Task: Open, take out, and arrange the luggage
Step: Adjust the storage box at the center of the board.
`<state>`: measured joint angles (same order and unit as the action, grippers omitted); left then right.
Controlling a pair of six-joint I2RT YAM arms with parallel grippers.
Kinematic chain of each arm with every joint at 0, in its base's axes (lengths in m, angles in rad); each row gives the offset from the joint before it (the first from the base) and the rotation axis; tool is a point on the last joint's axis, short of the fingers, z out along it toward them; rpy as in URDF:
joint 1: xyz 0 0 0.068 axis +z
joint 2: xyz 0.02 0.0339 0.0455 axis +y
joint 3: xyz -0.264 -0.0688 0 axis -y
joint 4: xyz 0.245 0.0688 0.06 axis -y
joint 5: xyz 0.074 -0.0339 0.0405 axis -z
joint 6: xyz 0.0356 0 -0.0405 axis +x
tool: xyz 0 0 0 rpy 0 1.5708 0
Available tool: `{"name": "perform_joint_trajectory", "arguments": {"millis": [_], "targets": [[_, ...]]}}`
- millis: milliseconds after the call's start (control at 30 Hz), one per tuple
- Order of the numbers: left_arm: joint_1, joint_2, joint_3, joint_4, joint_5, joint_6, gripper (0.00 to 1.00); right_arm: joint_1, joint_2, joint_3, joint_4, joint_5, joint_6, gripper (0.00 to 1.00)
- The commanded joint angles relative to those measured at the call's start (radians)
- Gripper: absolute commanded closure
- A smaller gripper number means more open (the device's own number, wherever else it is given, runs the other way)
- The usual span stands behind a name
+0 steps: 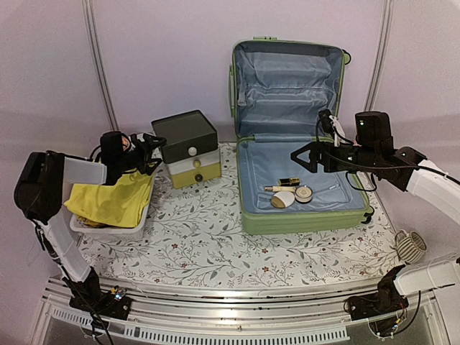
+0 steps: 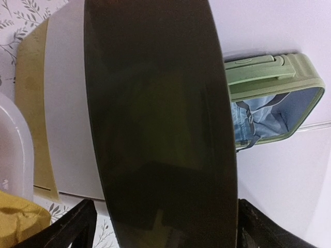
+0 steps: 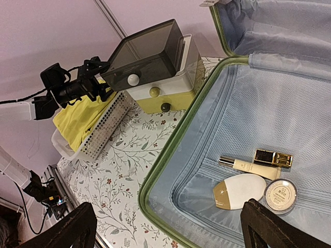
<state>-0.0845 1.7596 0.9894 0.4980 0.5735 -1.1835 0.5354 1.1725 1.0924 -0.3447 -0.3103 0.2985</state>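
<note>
The light-green luggage point(image 1: 302, 219) lies open at centre right, its lid upright against the wall. On its pale blue lining rest an oval white-and-gold bottle point(image 3: 240, 190), a round compact point(image 3: 281, 195), a slim tube point(image 3: 248, 166) and a gold case point(image 3: 272, 157). My right gripper point(image 1: 300, 157) hangs open above the lower half, near the hinge, with nothing between them. My left gripper point(image 1: 152, 152) is open beside the drawer box, whose dark lid point(image 2: 155, 129) fills the left wrist view. Part of the luggage point(image 2: 269, 72) shows behind it.
A white mesh basket point(image 1: 108, 230) with a yellow cloth point(image 1: 115, 198) sits at the left under the left arm. The dark-lidded white-and-yellow drawer box point(image 1: 188, 147) stands between basket and luggage. A striped round object point(image 1: 410, 246) lies at the right edge of the floral tablecloth.
</note>
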Motion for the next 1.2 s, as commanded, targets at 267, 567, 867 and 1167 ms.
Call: {"name": "perform_joint_trajectory", "arguments": {"millis": [267,567,867,1167], "targets": [[0.004,0.026,0.028,0.108,0.026,-0.06,0.28,-0.006,-0.003,0.011,-0.002,-0.005,0.001,0.01],[-0.003,0.022,0.03,0.138,0.013,-0.092,0.3,-0.006,-0.002,0.007,-0.002,-0.006,0.001,0.01],[-0.003,-0.003,0.044,0.192,-0.064,-0.131,0.32,-0.005,-0.005,0.009,-0.005,-0.005,0.0,0.01],[-0.016,-0.006,0.056,0.219,-0.138,-0.136,0.32,-0.006,-0.007,0.008,-0.009,-0.004,0.0,0.01]]}}
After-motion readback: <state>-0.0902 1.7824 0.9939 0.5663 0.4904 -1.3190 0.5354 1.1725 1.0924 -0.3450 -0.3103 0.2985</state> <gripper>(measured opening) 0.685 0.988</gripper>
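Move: The left hand's open fingers straddle the storage box's overhanging dark top tier near its front left corner; that tier's middle is about 10 cm to the right and 5 cm ahead, level with the hand. The white and yellow lower tiers lie about 11 cm right, 5 cm ahead and 10 cm below. The basket with the yellow cloth is some 15 cm left, 6 cm back and 13 cm below. From the right hand the dark tier lies roughly 34 cm left, 22 cm ahead and 10 cm lower. Closing first, almost in place, the left hand narrows its fingers by about a quarter of their range until they pinch the dark top tier, one finger over its top and the other under its lower edge. Keeping that grip, the hand then eases it forward and a little left, about 1.5 cm, while the wrist turns some 5 degrees counter-clockwise and rolls slightly, left side down. ##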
